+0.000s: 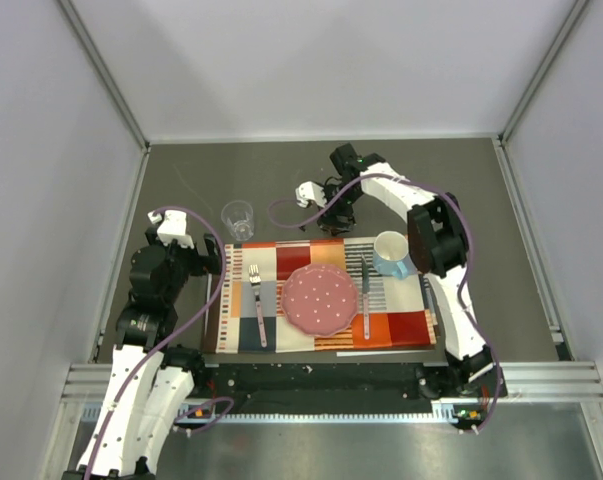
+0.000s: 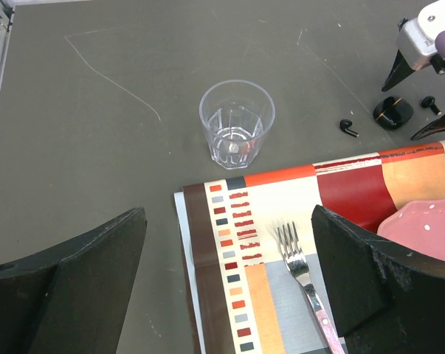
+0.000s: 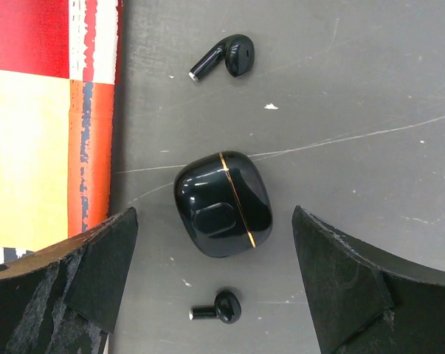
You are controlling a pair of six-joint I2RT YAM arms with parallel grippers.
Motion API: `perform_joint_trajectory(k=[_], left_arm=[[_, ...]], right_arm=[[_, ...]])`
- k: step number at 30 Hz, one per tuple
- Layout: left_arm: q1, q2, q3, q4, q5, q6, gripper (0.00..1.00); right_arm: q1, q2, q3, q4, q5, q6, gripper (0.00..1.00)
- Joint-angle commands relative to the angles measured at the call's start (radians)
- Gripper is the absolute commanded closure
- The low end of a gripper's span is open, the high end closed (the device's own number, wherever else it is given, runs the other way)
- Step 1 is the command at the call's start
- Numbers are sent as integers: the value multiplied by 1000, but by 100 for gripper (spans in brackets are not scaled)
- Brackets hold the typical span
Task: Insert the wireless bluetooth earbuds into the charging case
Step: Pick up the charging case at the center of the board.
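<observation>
The charging case (image 3: 222, 204) is a glossy black pebble with a thin gold seam, lying lid shut on the dark table. One black earbud (image 3: 226, 57) lies to the left of it and the other earbud (image 3: 221, 307) lies to its right. My right gripper (image 3: 213, 214) hangs open above the case, one finger on each side, touching nothing. The left wrist view shows the case (image 2: 392, 113) with an earbud (image 2: 347, 127) to its left and another earbud (image 2: 429, 103) to its right, under the right gripper (image 1: 333, 212). My left gripper (image 2: 229, 221) is open and empty over the placemat's left end.
A striped placemat (image 1: 241, 330) carries a pink dotted plate (image 1: 321, 298), a fork (image 1: 258, 300), a knife (image 1: 365, 295) and a blue mug (image 1: 391, 253). A clear glass (image 1: 238, 218) stands behind the mat's left corner. Grey walls enclose the table.
</observation>
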Motion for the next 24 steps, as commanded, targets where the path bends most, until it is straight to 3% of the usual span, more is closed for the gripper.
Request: perform_joint_trajectory(k=[1,13,17,19,20,21,24], left_arm=[[1,-6,-3,57,12,6,1],[0,1,-3,58,15,8,1],[1,1,-3,55,15,6,1],[0,1,-3,54,8,8,1],[1,0,-3,52,3,8,1],[1,0,-3,49,2,8,1],[0,-3,-3,46,-8,8,1]], right_arm=[[-5,35,65,-33,-53,-27,15],[-6,58,66,-43,-26,-32,24],[-6,47,48,-43,-23,-40,41],[-6,46,49,-43,-34,-35,56],[-6,47,51,-40,-34,-32,74],[-6,47,54,-41,-34,-30,79],[-5,39,53,-38,-34,-14,80]])
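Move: The charging case lies just under my open right fingers, its middle about 2 cm below, 1 cm ahead and 1 cm left. One earbud is roughly 6 cm left of my right hand and 1 cm ahead; the other is some 5 cm right and 2 cm ahead. The blue mug stands about 13 cm right and 8 cm back. From my idle left hand the case is around 17 cm ahead, 24 cm right and 20 cm below. My right hand sinks the last 1 cm or so, straight down, until its spread fingers stand on the near and far sides of the charging case. There I hold the hand still, fingers slanting down to the left, and close them by more than half of their opening, so they pinch the case between them. ##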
